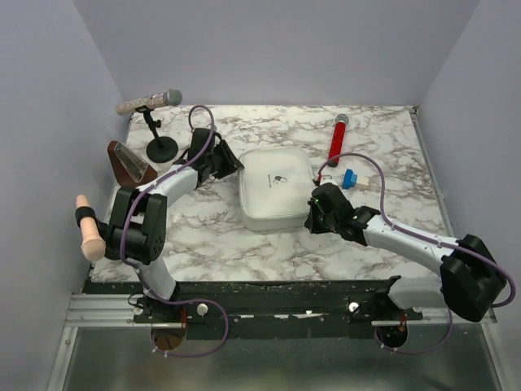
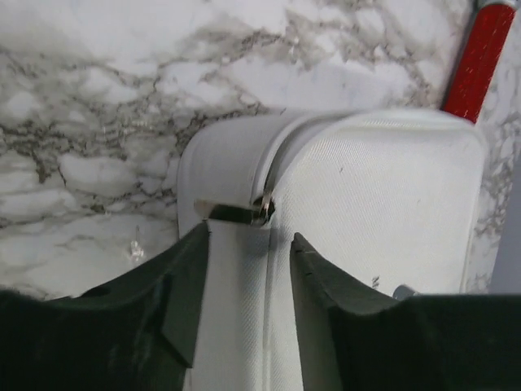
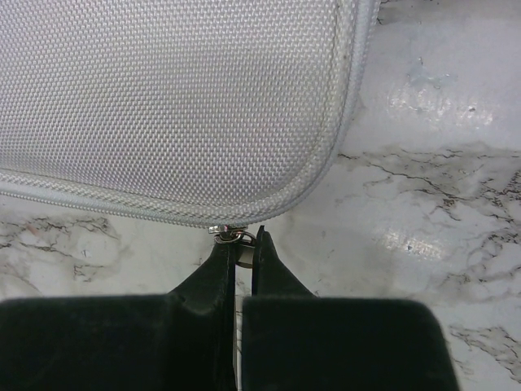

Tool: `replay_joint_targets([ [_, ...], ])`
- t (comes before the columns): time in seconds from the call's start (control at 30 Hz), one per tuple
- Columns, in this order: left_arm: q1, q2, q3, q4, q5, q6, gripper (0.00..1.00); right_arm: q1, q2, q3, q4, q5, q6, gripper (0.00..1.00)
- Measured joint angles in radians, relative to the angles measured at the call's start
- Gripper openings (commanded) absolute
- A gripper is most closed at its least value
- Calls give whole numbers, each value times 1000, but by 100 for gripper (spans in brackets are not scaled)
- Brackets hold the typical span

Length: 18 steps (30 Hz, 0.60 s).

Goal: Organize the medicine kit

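Note:
The medicine kit [image 1: 277,189] is a pale grey-white, woven zip case with rounded corners, lying shut in the middle of the table. My left gripper [image 1: 224,163] is at its left edge. In the left wrist view it [image 2: 248,236] is open, one jaw on each side of the zip seam, with a metal zipper pull [image 2: 236,213] just ahead of the tips. My right gripper [image 1: 313,213] is at the kit's near right corner. In the right wrist view it [image 3: 242,244] is shut on a second zipper pull [image 3: 232,237] at the edge of the kit [image 3: 163,98].
A red cylinder [image 1: 336,140] lies behind the kit on the right, with a small blue and white item [image 1: 350,177] beside it. A microphone on a stand [image 1: 161,148] and a brown wedge [image 1: 130,163] stand at the back left. A peach handle [image 1: 88,228] juts past the left edge.

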Motion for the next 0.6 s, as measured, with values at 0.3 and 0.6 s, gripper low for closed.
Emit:
replay_joint_targets([
  [0.3, 22, -57, 79, -80, -21, 8, 99, -7, -15, -9, -6, -3, -2, 1],
  [0.6, -276, -495, -283, -124, -164, -163, 99, -7, -10, -2, -10, -15, -18, 1],
])
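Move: The left gripper, already partly open, has the zip pull at the medicine kit's far left corner some 2 cm ahead and 1 cm below; the kit's middle is about 11 cm to its right, 5 cm back and 4 below, its near left corner about 15 cm back, 2 cm right and 4 below. The right gripper holds the near right pull, with the kit's middle about 13 cm ahead and 10 left, and the blue block 16 ahead and 12 right. Lift the left gripper off the far left zip pull, rising about 5 cm and easing slightly forward at first while the fingers spread wide. Then swing it quickly back some 16 cm and a little right, high over the kit's left edge towards its near left corner, hardly turning the wrist. Keep the right gripper still, shut on its zip pull. ##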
